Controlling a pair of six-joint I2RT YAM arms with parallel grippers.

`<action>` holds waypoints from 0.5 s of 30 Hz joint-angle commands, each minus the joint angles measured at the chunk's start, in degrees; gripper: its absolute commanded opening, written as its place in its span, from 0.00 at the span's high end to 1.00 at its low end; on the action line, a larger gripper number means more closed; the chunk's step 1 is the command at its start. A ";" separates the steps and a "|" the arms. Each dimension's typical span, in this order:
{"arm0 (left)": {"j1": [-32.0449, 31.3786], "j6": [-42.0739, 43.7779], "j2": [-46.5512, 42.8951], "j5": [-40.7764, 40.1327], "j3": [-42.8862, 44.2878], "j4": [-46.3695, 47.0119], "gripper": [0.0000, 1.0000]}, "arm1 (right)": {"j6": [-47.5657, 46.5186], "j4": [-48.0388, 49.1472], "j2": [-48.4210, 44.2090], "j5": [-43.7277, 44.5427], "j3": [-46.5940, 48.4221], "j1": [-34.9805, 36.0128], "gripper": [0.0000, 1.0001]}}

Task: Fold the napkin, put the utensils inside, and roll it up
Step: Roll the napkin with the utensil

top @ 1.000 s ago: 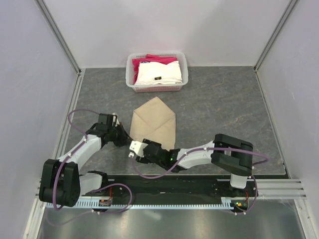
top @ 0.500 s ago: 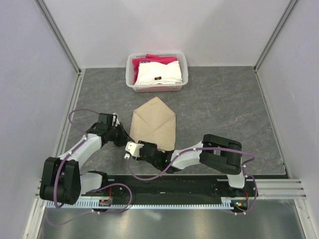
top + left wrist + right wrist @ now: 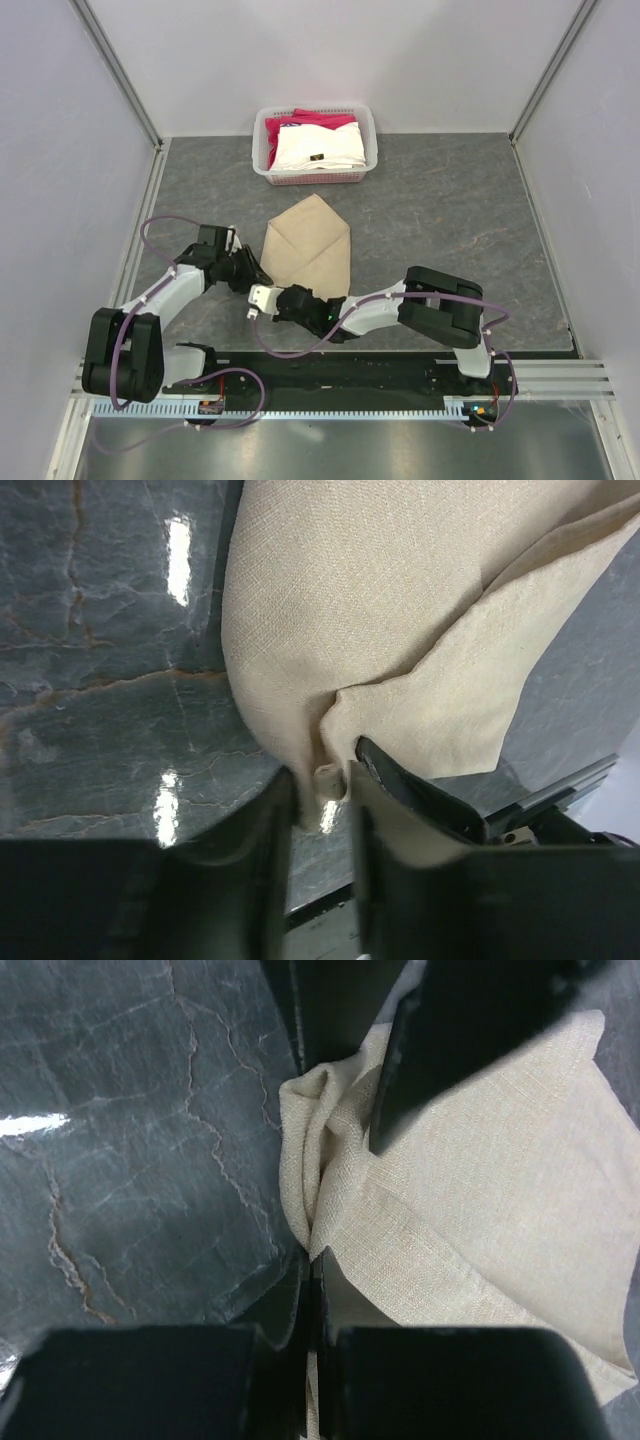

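The tan napkin lies folded to a point in the middle of the table, its near-left corner bunched up. My right gripper is shut on that corner; the right wrist view shows the cloth pinched between the closed jaws of this gripper. My left gripper is at the same corner from the left. Its jaws stand slightly apart, with a small nub of the napkin lying loose between the tips. The utensils are out of view.
A white basket stands at the back of the table, holding a white folded cloth and a pink-red one. The two grippers are almost touching, and the left one's fingers fill the top of the right wrist view.
My right gripper has slid left to the napkin's near-left corner and shut on it. My left gripper's jaws have parted from their grip on the same corner.
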 commanded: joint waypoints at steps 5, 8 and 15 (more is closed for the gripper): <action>1.53 -0.78 -2.97 -5.37 0.89 4.70 0.29 | 10.17 -23.25 -2.88 -16.73 7.49 -6.60 1.00; 1.53 -2.54 -4.11 -6.69 -1.04 8.03 0.26 | 12.98 -31.26 -3.24 -22.35 11.96 -9.33 1.00; 1.44 -2.99 -6.57 -8.10 -4.21 13.40 0.25 | 16.85 -43.40 -2.27 -34.48 17.95 -15.39 1.00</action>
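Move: The right gripper is shut on the rolled near-left end of the folded napkin; the napkin's middle lies about 9 cm ahead and 8 cm to its right, a centimetre or so lower. Its far corner is some 18 cm ahead and 9 cm to the right of that gripper. From the left gripper, barely open around the tip of the same end, the napkin's middle is roughly 7 cm ahead, 8 cm right and 3 cm down, with the basket about 26 cm ahead and 10 cm right. Open the left gripper wide to let the tip of the napkin's rolled end go, easing it about 3 cm forward, some 2 cm left and slightly up. Keep the right gripper closed on the roll and draw it to the right, in over the napkin, and a little forward at level height, tipping its fingers some 30 degrees to point more steeply down. ##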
